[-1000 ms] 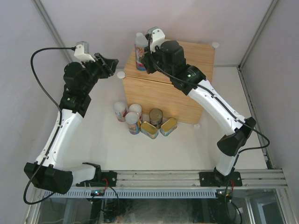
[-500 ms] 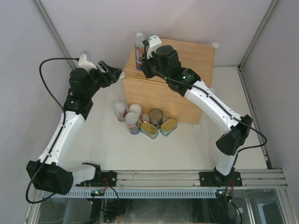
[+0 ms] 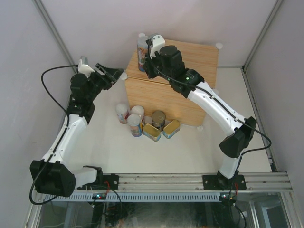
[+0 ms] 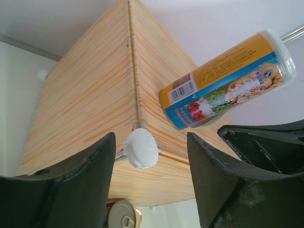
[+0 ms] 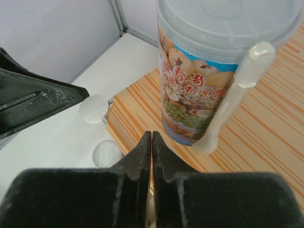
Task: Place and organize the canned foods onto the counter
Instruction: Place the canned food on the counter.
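Note:
One tall white-lidded can stands upright on the far left corner of the wood-grain counter. My right gripper is shut and empty, its tips just in front of that can above the counter top. My left gripper hangs open and empty by the counter's near left corner connector. On the table in front of the counter stand three white-lidded cans, a dark can and two gold tins.
The counter's front face rises right behind the group of cans. White connectors stick out at its corners. Grey walls close in on the left, back and right. The arm bases stand on the rail at the near edge.
My left gripper has swung closer to the counter's corner connector and its jaws have widened. The right gripper has shifted slightly beside the can and stays shut.

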Controlling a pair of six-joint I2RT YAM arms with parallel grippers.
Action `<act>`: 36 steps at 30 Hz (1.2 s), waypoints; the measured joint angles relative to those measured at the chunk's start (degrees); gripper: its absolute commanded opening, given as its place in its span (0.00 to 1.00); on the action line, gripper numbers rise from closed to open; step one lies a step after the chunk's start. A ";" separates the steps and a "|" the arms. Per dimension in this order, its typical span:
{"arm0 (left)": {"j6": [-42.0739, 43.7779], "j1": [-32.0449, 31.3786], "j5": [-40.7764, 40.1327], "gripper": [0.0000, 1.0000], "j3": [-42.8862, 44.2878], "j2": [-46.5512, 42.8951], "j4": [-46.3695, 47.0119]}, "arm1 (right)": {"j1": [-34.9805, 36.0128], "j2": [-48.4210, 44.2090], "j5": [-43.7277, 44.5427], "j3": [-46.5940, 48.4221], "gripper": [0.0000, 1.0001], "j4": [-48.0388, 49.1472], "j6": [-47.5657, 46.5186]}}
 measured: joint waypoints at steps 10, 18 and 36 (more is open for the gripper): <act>-2.73 0.00 2.25 0.65 -0.42 1.68 2.91 | -0.79 0.79 -0.04 0.00 0.00 0.42 0.39; -2.78 0.02 2.67 0.64 -0.42 1.84 2.89 | -1.11 1.09 -0.26 0.00 0.00 0.85 0.61; -3.85 0.37 5.62 0.37 -1.75 4.15 4.26 | -2.19 4.33 -2.21 0.09 0.00 1.88 2.12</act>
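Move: The can with the spoon, standing on the counter top, has its middle about 5 cm ahead of the right hand's shut fingertips, 2 cm to their left and 1 cm above them. The white corner knob lies some 2 cm ahead of the right hand, 10 cm left and 4 cm below. From the left hand the knob is roughly 3 cm ahead, 2 cm right and 3 cm below; the can is about 5 cm ahead, 10 cm right and 3 cm above. The can is approached low on its side by the right hand's still-shut fingertips, which sink about 3 cm and go forward some 2.5 cm until they are right at its base. Meanwhile the white corner knob is taken between the left fingers: the left hand eases down about 2.5 cm and slightly right, then closes partway around the knob. ##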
